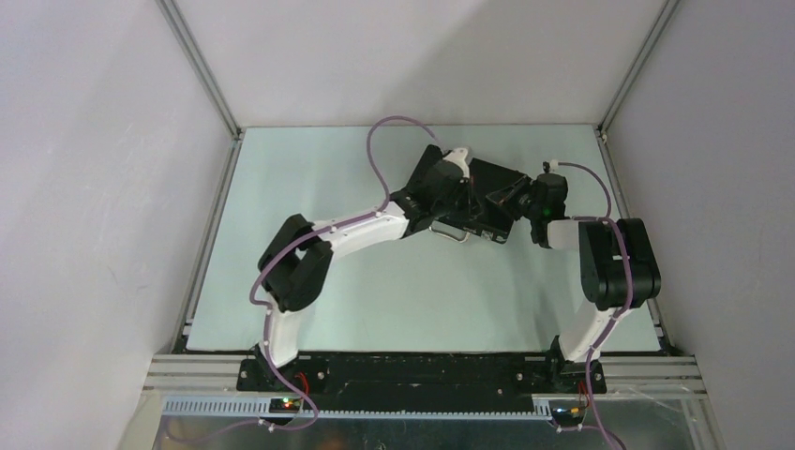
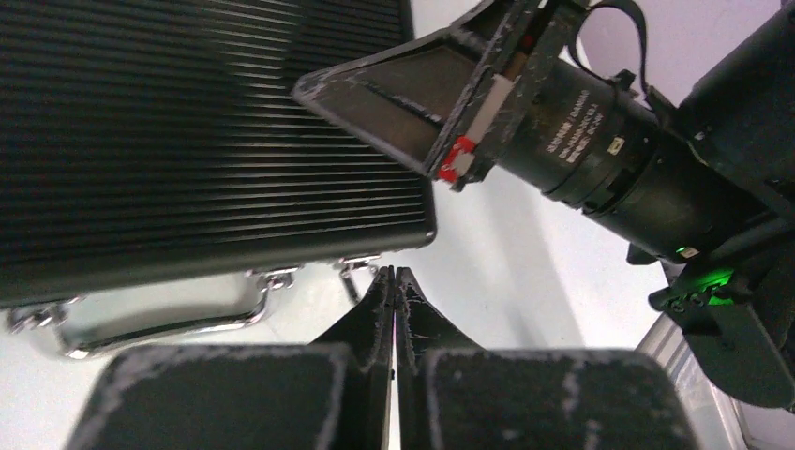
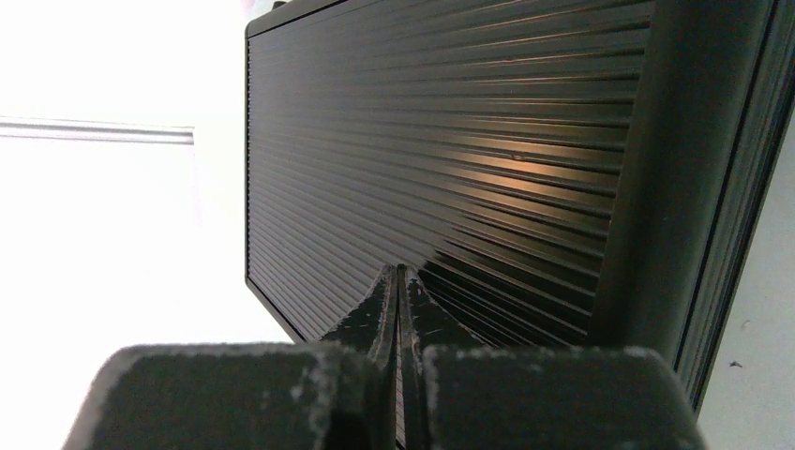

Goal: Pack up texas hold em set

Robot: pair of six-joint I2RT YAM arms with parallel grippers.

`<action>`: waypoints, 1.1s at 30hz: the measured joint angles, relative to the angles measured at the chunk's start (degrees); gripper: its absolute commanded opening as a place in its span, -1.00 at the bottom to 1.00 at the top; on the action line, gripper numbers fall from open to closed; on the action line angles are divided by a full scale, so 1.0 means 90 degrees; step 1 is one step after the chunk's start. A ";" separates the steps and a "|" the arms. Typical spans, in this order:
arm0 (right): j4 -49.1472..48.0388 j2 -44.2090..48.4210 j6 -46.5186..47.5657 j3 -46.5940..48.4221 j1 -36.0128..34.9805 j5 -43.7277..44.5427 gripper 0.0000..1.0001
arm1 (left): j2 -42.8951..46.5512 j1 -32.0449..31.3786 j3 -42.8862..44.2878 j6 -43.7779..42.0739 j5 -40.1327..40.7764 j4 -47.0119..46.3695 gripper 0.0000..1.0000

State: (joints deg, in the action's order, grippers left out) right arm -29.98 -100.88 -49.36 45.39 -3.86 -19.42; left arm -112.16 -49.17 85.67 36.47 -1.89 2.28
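The texas hold em set shows as a black ribbed briefcase (image 1: 489, 192), closed and lying on the table at the back middle. Its lid (image 2: 187, 141) fills the left wrist view, with the silver handle (image 2: 159, 326) and a latch (image 2: 361, 264) along the near edge. My left gripper (image 2: 394, 274) is shut and empty, its tips just off that latch. My right gripper (image 3: 397, 272) is also shut and empty, its tips against the ribbed lid (image 3: 450, 159) near a corner. In the left wrist view the right gripper's fingers (image 2: 394, 103) rest over the case's right end.
The pale green table (image 1: 328, 281) is fenced by metal rails (image 1: 211, 234) on both sides and grey walls behind. Both arms reach in towards the case, the right arm's elbow (image 1: 617, 262) standing near the right rail.
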 measured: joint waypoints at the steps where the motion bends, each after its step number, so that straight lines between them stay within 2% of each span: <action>1: -0.0017 -0.0005 0.0000 -0.0002 0.0010 -0.0019 -0.99 | -0.0138 -0.0034 0.0187 -0.0015 -0.0044 0.0034 -1.00; 5: -0.0073 -0.0027 -0.0012 -0.0017 0.0034 -0.0080 -0.99 | -0.0525 -0.0206 0.0520 -0.0053 -0.0199 0.0180 -1.00; 18: -0.0209 -0.0087 -0.0019 -0.0039 0.0087 -0.0231 -1.00 | -0.1066 -0.0313 0.0444 0.0007 -0.0648 0.0614 -1.00; 33: -0.0257 -0.0112 -0.0022 -0.0044 0.0112 -0.0304 -1.00 | -0.0984 -0.0311 -0.0350 -0.0039 -0.0566 0.0515 -1.00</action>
State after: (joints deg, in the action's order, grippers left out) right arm -32.29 -101.89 -49.56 44.99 -2.85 -22.15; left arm -121.01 -51.96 82.52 36.12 -6.98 6.92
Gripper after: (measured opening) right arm 0.009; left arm 0.003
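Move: The open right-hand latch on the case's front is about 3 cm back, 4 cm to the right and some 11 cm below the left hand. The case handle lies about 2 cm back, 6 cm left and 12 cm below; the closed case's middle is some 10 cm ahead, in line sideways and 11 cm below. From the right hand, that latch is about 11 cm back, 1 cm right and 4 cm below. The right hand's shut fingertips stay on the closed lid without shifting. The left hand, fingers shut and touching nothing, sinks about 12 cm while drawing back some 5 cm off the lid, towards the open latch and down in front of the case; it swings about 3 cm right at first, then eases back left, its fingers tipping steeper down by nearly 20 degrees. ##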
